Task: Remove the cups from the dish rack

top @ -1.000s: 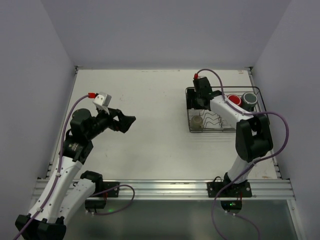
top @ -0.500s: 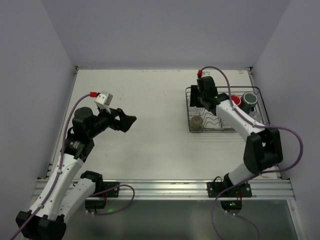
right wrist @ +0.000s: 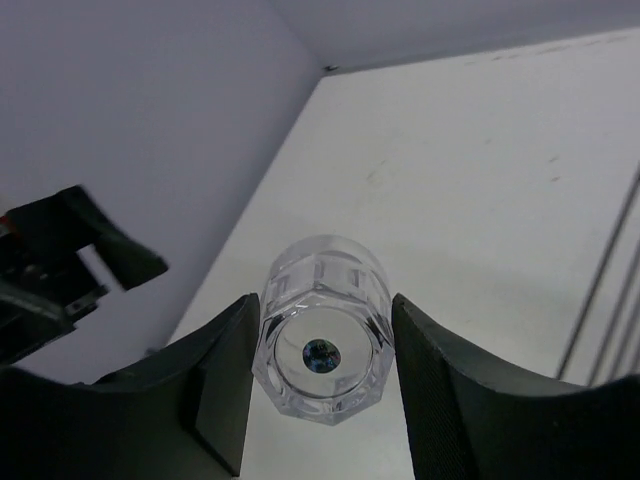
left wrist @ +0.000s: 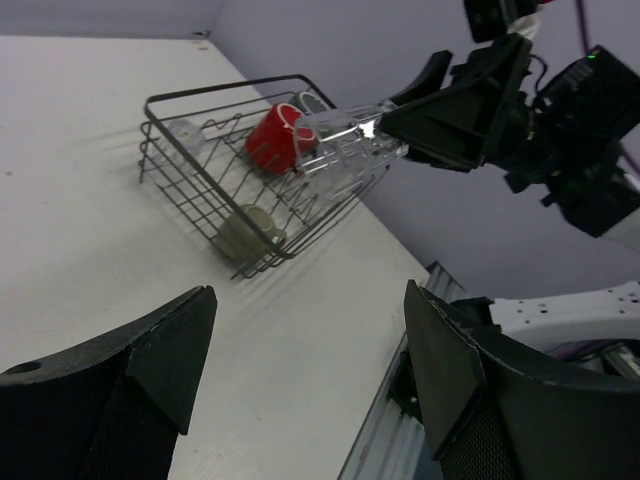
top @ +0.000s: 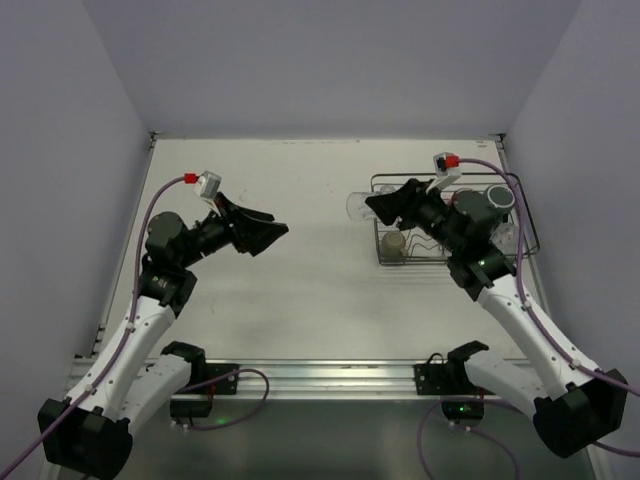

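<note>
My right gripper is shut on a clear tumbler and holds it on its side in the air, just left of the dish rack. The right wrist view shows the tumbler's base between the pads. The left wrist view shows it above the rack. In the rack lie a red cup, an olive-tan mug, a dark grey cup and another clear tumbler. My left gripper is open and empty above the table's middle left, pointing at the rack.
The white table has grey walls at the back and both sides. A metal rail runs along the near edge. The right arm reaches up past the rack's near right side.
My right gripper has lifted the clear tumbler out of the rack and swung it left, turning to point leftward. My left gripper has risen and shifted a little right.
</note>
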Tool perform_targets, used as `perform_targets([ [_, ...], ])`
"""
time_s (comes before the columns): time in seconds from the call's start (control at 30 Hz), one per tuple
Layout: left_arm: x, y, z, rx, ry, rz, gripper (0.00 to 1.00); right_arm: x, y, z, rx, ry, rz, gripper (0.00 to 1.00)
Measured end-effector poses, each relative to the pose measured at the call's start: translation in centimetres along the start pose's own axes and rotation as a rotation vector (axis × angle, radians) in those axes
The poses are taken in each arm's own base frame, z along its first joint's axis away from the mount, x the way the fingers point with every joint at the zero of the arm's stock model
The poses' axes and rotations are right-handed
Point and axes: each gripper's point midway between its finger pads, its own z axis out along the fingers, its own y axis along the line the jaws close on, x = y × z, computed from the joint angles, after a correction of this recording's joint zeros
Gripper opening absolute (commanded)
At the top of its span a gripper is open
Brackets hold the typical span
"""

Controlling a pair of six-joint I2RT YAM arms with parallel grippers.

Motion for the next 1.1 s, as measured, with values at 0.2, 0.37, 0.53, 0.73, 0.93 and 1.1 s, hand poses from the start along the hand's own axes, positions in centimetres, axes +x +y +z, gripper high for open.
perform_targets([
  [0.2, 0.8, -2.6, 0.3, 0.146, 0.005, -0.117, 0.81, 3.6, 6.1, 0.6, -0.326, 0.103, 0.225, 0.14],
  [0.37, 0.2, -4.2, 0.3, 0.203, -0.01, -0.142, 0.8, 3.9, 10.6, 0.4, -0.514, 0.137, 0.302, 0.13],
  [0.53, 0.2, -4.6, 0.4, 0.221, -0.006, -0.165, 0.68, 6.1, 12.4, 1.3, -0.587, 0.215, 0.362, 0.14],
  [0.73, 0.7, -4.3, 0.4, 0.22, 0.003, -0.179, 0.6, 8.0, 12.7, 3.1, -0.589, 0.277, 0.412, 0.14],
  [0.93, 1.1, -3.7, 0.9, 0.211, 0.019, -0.2, 0.3, 8.4, 13.6, 4.3, -0.639, 0.297, 0.455, 0.14],
  [1.1, 1.1, -3.4, 0.9, 0.189, 0.012, -0.213, 0.0, 8.5, 13.7, 5.0, -0.657, 0.292, 0.466, 0.6],
])
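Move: The clear cup, already held in the right fingers, lies about 20 cm to the left hand's right, some 6 cm farther out and about level in height. From the right hand, the left gripper is some 24 cm left and 5 cm back, level. Below the right hand by about 22 cm, in the rack, a beige cup sits 3 cm ahead and 8 cm right, a clear glass 15 cm ahead and 6 cm right. Right hand brings the cup about 16 cm left, turning roughly 40 degrees counter-clockwise; left fingers pinch its rim. ##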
